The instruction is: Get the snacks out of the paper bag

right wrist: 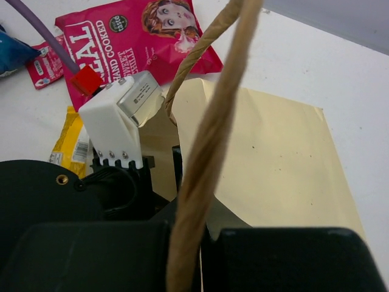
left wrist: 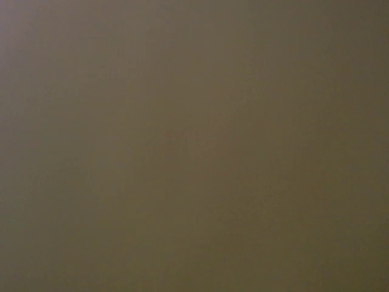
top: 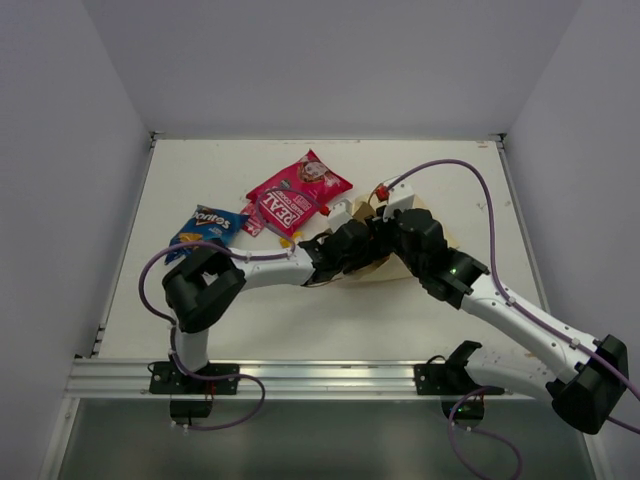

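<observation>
The tan paper bag (top: 398,268) lies at mid-table, its flat side (right wrist: 273,164) showing in the right wrist view. My right gripper (right wrist: 206,237) is shut on the bag's twisted cord handle (right wrist: 209,134), and in the top view it (top: 385,228) sits over the bag's mouth. My left arm's wrist (top: 345,248) reaches into the bag. Its jaws are hidden inside, spread wide, and the left wrist view shows only dim brown. Outside the bag lie the magenta pouch (top: 298,190), the blue Doritos bag (top: 207,228), a small pink packet (top: 252,220) and a yellow bar (right wrist: 73,143).
The left arm's white wrist camera mount (right wrist: 118,121), with its purple cable, stands close in front of my right gripper. The snacks are grouped left of the bag. White walls enclose the table on three sides, and a metal rail (top: 300,378) runs along the near edge.
</observation>
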Robot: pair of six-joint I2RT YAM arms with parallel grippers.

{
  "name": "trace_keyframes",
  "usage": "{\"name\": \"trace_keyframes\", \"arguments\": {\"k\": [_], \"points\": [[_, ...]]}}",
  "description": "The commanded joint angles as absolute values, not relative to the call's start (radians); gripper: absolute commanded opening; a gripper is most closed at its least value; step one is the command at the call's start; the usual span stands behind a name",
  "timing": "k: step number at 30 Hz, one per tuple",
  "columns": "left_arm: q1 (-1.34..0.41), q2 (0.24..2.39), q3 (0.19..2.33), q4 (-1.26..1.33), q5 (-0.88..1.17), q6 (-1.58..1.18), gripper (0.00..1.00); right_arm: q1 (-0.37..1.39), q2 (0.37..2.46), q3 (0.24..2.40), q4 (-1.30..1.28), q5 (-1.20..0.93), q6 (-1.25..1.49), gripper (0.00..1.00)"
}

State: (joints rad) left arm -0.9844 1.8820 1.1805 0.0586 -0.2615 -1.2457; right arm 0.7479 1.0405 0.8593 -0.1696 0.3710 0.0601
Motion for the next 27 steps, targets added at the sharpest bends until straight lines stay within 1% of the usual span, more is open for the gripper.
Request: {"name": "trace_keyframes", "arguments": {"k": [1, 9, 13, 19, 21, 22, 23, 25, 26, 27], "points": [[-0.992, 1.901, 1.216, 0.136, -0.316, -1.262, 0.98, 0.756, 1.025, 0.905, -0.113, 0.302, 0.092, 0.00], [-0.996, 1.963, 1.249, 0.169, -0.316, -1.244, 0.93, 0.755, 1.017, 0.930, -0.138, 0.245, 0.104, 0.00], [-0.996, 1.979, 1.253, 0.196, -0.324, -1.227, 0.87, 0.755, 1.016, 0.940, -0.141, 0.215, 0.118, 0.00], [-0.997, 1.983, 1.252, 0.222, -0.337, -1.201, 0.64, 0.755, 1.012, 0.928, -0.143, 0.219, 0.117, 0.00], [-0.997, 1.983, 1.246, 0.222, -0.347, -1.200, 0.51, 0.755, 1.005, 0.922, -0.140, 0.224, 0.117, 0.00], [-0.997, 1.983, 1.244, 0.224, -0.350, -1.198, 0.48, 0.755, 1.005, 0.916, -0.137, 0.227, 0.117, 0.00], [-0.997, 1.982, 1.240, 0.227, -0.354, -1.195, 0.42, 0.755, 1.003, 0.914, -0.137, 0.229, 0.117, 0.00], [-0.996, 1.979, 1.229, 0.232, -0.364, -1.192, 0.36, 0.755, 1.000, 0.907, -0.137, 0.238, 0.117, 0.00], [-0.996, 1.973, 1.224, 0.242, -0.364, -1.189, 0.26, 0.755, 1.000, 0.905, -0.137, 0.244, 0.115, 0.00], [-0.996, 1.970, 1.220, 0.245, -0.365, -1.178, 0.21, 0.755, 0.999, 0.902, -0.138, 0.248, 0.115, 0.00]]}}
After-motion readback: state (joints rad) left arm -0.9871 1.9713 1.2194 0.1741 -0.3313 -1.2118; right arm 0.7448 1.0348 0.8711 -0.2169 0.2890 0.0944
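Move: The last snack lies inside the paper bag, close past the left gripper's open fingers: about 2 cm ahead, 2 cm to the right and 3 cm lower. Out on the table, the pink bag is some 15 cm ahead and 20 cm left of the left hand, and the yellow packet about 2 cm ahead and 21 cm left. From the right hand, the snack is some 16 cm below, about 1 cm back and 2 cm right. Push the left gripper, already down inside the paper bag, about 2 cm further forward and a bit right towards the snack, sinking just under 1 cm. Then hold it nearly in place and close the fingers from wide open to about a quarter. Keep the right gripper shut on the bag's upper edge, easing it about 1 cm back and 1 cm left. ##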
